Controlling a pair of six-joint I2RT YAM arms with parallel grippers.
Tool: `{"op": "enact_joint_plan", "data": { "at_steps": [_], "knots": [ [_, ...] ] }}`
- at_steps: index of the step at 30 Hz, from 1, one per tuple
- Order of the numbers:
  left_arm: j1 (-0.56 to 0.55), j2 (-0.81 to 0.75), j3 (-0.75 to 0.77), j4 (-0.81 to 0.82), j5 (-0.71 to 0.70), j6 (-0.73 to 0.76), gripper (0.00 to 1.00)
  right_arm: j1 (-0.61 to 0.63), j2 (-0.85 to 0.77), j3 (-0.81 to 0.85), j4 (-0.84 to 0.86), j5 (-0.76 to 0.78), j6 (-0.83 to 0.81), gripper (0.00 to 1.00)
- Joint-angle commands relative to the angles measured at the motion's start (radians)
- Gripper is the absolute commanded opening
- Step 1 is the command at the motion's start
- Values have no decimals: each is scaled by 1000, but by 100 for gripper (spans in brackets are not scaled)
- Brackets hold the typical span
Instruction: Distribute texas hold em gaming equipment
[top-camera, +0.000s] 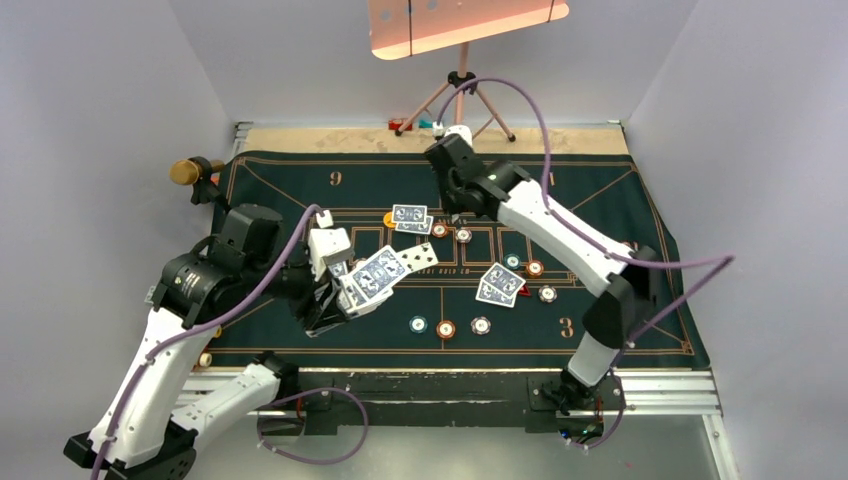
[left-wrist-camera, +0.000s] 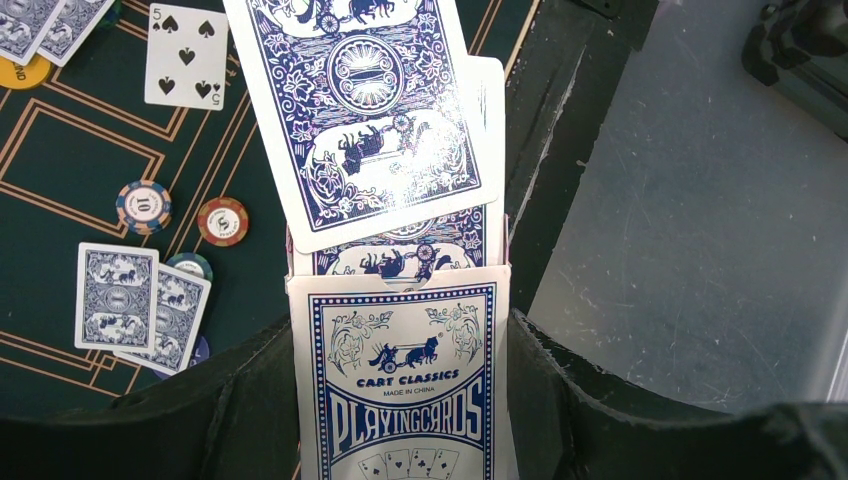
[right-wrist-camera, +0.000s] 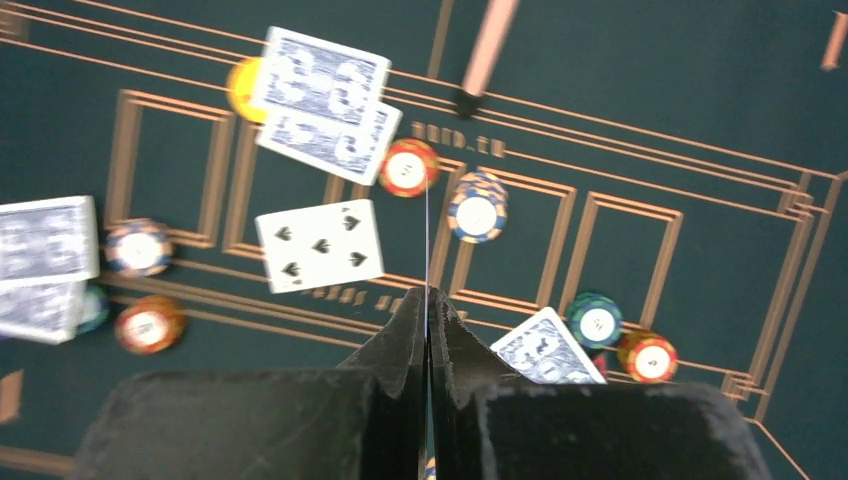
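My left gripper (top-camera: 345, 297) (left-wrist-camera: 400, 350) is shut on a blue-and-white playing-card box (left-wrist-camera: 400, 400), and blue-backed cards (left-wrist-camera: 365, 110) stick out of its open top. A five of spades (top-camera: 418, 258) (right-wrist-camera: 320, 245) lies face up on the green mat (top-camera: 600, 200). Three face-down card pairs (top-camera: 411, 217) (top-camera: 500, 284) lie there too, the far one over a yellow disc (top-camera: 389, 218). Teal, orange and white chips (top-camera: 446, 329) (right-wrist-camera: 477, 212) are scattered about. My right gripper (top-camera: 455, 212) (right-wrist-camera: 428, 300) hangs over the mat's far middle, shut on a card seen edge-on as a thin line.
A tripod (top-camera: 460, 100) stands on the table's far side. A brass-coloured knob (top-camera: 185, 172) sits at the mat's far left corner. Metal rails (top-camera: 450, 385) run along the near edge. A small red marker (top-camera: 524, 292) peeks from under the right card pair.
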Motion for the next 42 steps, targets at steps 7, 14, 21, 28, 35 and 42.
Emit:
{"op": "enact_joint_plan", "data": {
  "at_steps": [7, 14, 21, 28, 35, 42],
  "knots": [
    [7, -30, 28, 8, 43, 3, 3, 101, 249, 60, -74, 384, 11, 0],
    [7, -33, 35, -2, 50, 6, 3, 144, 479, 169, -144, 491, 34, 0],
    [7, -32, 34, -2, 55, 6, 2, 175, 597, 240, -174, 559, 32, 0],
    [7, -28, 32, 3, 55, 6, 2, 214, 643, 232, -153, 516, 32, 0],
    [7, -19, 42, 3, 51, 4, 3, 259, 671, 260, -148, 453, 33, 0],
    [8, -14, 52, 0, 47, 3, 3, 278, 672, 236, -146, 403, 41, 0]
  ]
}}
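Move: The right hand holds a playing card edge-on in its shut fingers; the face-up five of spades lies some 7 cm ahead, 8 cm left and 23 cm below. The orange chips are about 14 cm ahead and 2 cm left, the blue-white chips 13 cm ahead and 3 cm right; the face-down pair sits roughly 18 cm ahead and 10 cm left. From the left hand, the five is some 28 cm ahead, 16 cm right and 26 cm below. The held card's free end comes down onto the right end of the five of spades and bends there, still pinched in the right hand's shut fingers. That hand drops about 20 cm, fast at first and then easing, rolling some 40 degrees so its left side dips, and near the bottom sweeps several centimetres left and slightly back. The left hand keeps its hold on the card box. ##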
